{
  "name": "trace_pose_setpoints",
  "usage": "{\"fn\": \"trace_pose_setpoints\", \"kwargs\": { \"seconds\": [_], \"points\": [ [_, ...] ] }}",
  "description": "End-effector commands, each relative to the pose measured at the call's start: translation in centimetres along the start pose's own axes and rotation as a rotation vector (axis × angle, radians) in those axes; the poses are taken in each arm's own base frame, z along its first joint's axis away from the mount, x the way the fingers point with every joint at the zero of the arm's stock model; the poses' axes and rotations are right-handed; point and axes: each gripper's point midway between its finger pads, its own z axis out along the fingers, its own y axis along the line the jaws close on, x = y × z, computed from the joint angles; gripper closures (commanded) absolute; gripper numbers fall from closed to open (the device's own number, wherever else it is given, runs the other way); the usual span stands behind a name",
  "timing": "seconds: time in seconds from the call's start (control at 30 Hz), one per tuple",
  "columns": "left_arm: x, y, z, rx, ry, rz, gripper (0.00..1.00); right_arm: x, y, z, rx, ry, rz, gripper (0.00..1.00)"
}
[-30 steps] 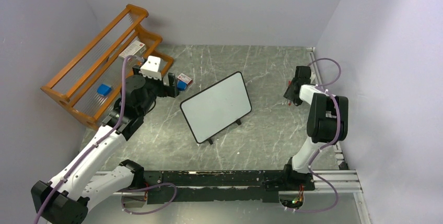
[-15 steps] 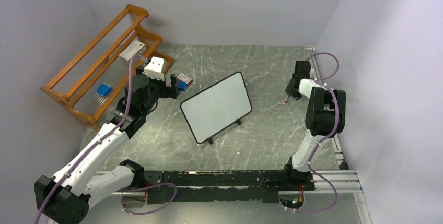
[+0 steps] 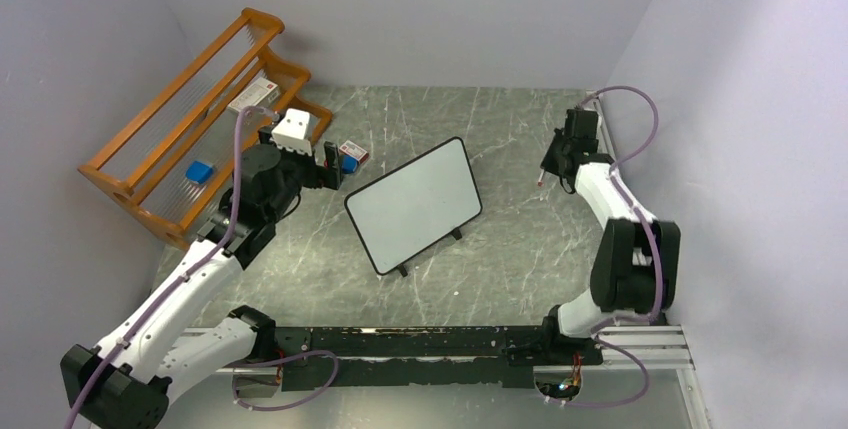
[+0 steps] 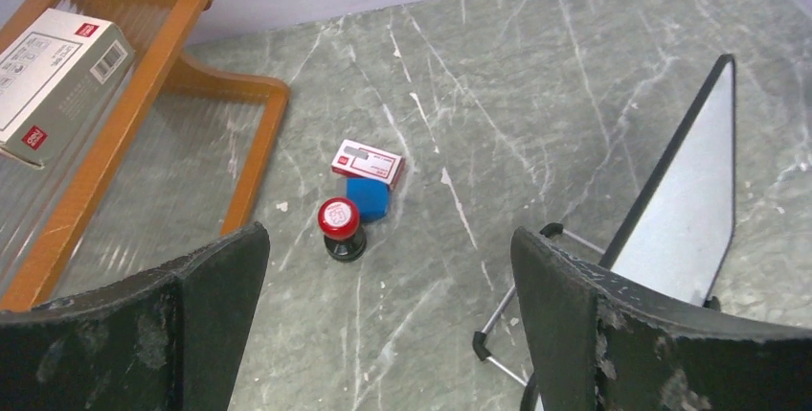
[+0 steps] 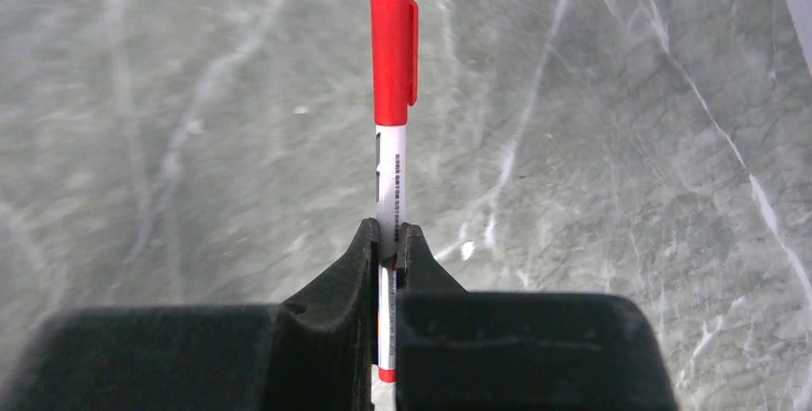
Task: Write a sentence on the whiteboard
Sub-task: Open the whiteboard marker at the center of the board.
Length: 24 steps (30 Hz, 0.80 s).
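Note:
The whiteboard (image 3: 415, 204) stands tilted on its two feet in the middle of the table, its face plain white, and no sentence shows on it. In the left wrist view its edge and white face (image 4: 691, 205) rise at the right. My right gripper (image 3: 550, 167) is at the far right of the table, shut on a marker (image 5: 394, 57) with a red cap. The marker's white barrel is pinched between the jaws and the cap points away over the floor. My left gripper (image 4: 388, 239) hangs wide open left of the board, with nothing between its fingers (image 4: 206, 310).
An orange wooden rack (image 3: 190, 134) holding a white box (image 3: 250, 95) and a blue block (image 3: 199, 171) stands at the back left. A red-topped stamp (image 4: 342, 227), a blue block (image 4: 369, 198) and a small red-white box (image 4: 368, 162) lie between rack and board.
The right gripper closed on the marker and lifted it, the arm stretching toward the back. The left arm shifted slightly and stayed open.

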Motion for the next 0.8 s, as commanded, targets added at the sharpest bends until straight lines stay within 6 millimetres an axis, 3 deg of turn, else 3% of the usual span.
{"fn": "trace_pose_setpoints", "kwargs": {
  "seconds": [0.0,0.03,0.2,0.4,0.63,0.77],
  "points": [
    [-3.2,-0.8,-0.9,0.036,-0.032,-0.09,0.0,-0.7,2.9,-4.9,-0.119,-0.054,-0.047,1.0],
    [-3.9,-1.0,-1.0,0.04,-0.021,-0.1,0.0,-0.6,3.9,-6.0,-0.149,-0.066,-0.07,1.0],
    [-3.3,-2.9,-2.3,0.142,0.089,-0.111,0.0,0.0,8.2,-12.1,-0.331,-0.147,-0.149,1.0],
    [-4.6,-5.4,-3.7,0.272,0.12,-0.192,0.0,1.2,12.9,-18.0,-0.535,-0.169,-0.275,1.0],
    [-6.2,-8.2,-5.1,0.414,0.148,-0.29,0.0,3.0,18.4,-24.0,-0.794,-0.165,-0.458,1.0],
    [-6.2,-9.2,-5.3,0.445,0.191,-0.399,0.0,4.4,20.4,-25.8,-0.865,-0.172,-0.568,1.0]
  ]
}}
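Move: The left hand is empty and open. The marker it goes for, held by the right hand, lies some 51 cm to its right, 10 cm ahead and about 17 cm lower. The whiteboard's middle is roughly 19 cm right, 2 cm back and 17 cm down; the red-topped stamp about 9 cm ahead, 3 cm left and 23 cm below. From the right hand, the whiteboard's middle is around 33 cm left, 11 cm back and about level. Still pinching the capped marker below its middle, the right hand carries it left some 21 cm, up 17 and back about 12 to above the whiteboard, swinging some 45 degrees counter-clockwise and tilting its fingers up. The left hand, fingers wide open, rises and moves right about 6 cm each while drawing back 5, turning clockwise and tipping down towards the marker. ##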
